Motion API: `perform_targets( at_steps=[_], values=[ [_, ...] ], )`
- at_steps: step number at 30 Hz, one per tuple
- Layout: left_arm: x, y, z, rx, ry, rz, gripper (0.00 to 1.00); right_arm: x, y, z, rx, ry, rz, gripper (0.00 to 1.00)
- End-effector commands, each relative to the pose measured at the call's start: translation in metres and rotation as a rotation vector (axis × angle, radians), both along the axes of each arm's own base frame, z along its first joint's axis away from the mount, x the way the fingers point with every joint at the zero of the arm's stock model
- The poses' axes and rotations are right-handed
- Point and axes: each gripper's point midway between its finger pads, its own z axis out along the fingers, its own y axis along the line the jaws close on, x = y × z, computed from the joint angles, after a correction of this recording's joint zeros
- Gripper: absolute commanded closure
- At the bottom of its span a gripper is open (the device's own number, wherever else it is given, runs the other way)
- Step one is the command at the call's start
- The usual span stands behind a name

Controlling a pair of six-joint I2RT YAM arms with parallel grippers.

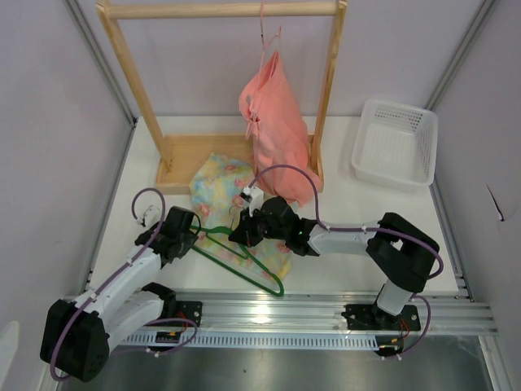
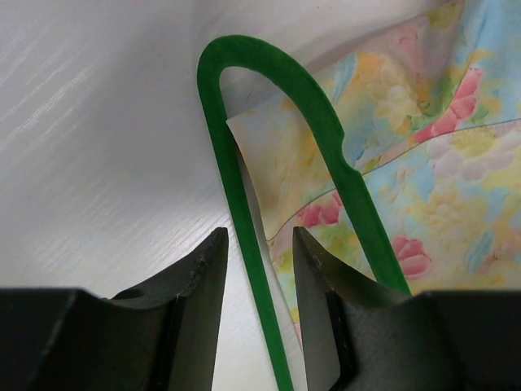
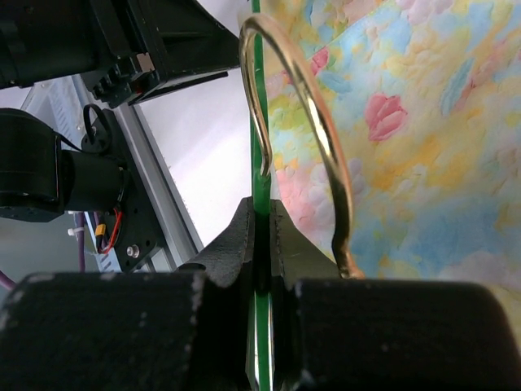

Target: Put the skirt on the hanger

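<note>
The skirt (image 1: 218, 181), pastel with pink flowers, lies crumpled on the white table in front of the wooden rack. Across it lies the dark green hanger (image 1: 244, 274). My right gripper (image 1: 242, 232) is shut on the hanger's thin green bar (image 3: 259, 183), right beside its gold metal hook (image 3: 326, 138), with skirt cloth (image 3: 423, 122) underneath. My left gripper (image 1: 194, 230) is at the hanger's left end. In the left wrist view the green arm (image 2: 244, 204) runs between its fingers (image 2: 195, 277), with a gap on each side. The hanger's rounded end (image 2: 244, 53) lies over the skirt's edge (image 2: 423, 163).
A wooden rack (image 1: 220, 10) stands at the back, with a salmon-pink garment (image 1: 275, 130) hanging from a thin pink hanger (image 1: 262, 32). A white basket (image 1: 395, 142) sits at the back right. A metal rail (image 1: 326, 314) runs along the near edge.
</note>
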Motion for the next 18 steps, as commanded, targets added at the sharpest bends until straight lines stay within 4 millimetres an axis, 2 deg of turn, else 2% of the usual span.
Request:
perform_targets(
  at_steps=[1, 12, 15, 17, 18],
  values=[
    [0.017, 0.002, 0.006, -0.008, -0.102, 0.049, 0.58, 0.008, -0.001, -0.007, -0.001, -0.004, -0.033, 1.00],
    [0.027, 0.006, -0.004, 0.015, -0.142, 0.079, 0.62, 0.010, -0.002, -0.013, -0.011, 0.002, -0.034, 1.00],
    [0.032, 0.007, -0.006, 0.034, -0.143, 0.061, 0.69, 0.011, -0.003, -0.016, -0.019, -0.002, -0.036, 1.00],
    [0.034, 0.006, -0.008, 0.040, -0.140, 0.056, 0.82, 0.012, -0.004, -0.018, -0.026, -0.004, -0.038, 1.00],
    [0.036, 0.005, -0.005, 0.043, -0.150, 0.048, 0.92, 0.012, -0.004, -0.020, -0.034, -0.002, -0.039, 1.00]
  ],
)
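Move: The skirt's left edge, just below its corner, is about 2 cm ahead of my left hand and 2 cm below it, showing inside the hanger's left end. That rounded end is roughly 4 cm ahead and 1 cm to the left, about 1 cm lower. The hanger's neck, pinched in my right hand, is some 11 cm to the right, level fore and aft and about 6 cm higher. From my right hand the skirt edge is about 11 cm left, 2 cm ahead and 8 cm down. I close my left fingers on the skirt's edge inside the hanger's left end, easing the hand forward about 2 cm and down a good 1 cm as they narrow, slowly first and then quickly. The fingertips tip up about 5 degrees. My right hand keeps its pinch on the hanger's neck, sinking and edging forward less than 1 cm. ##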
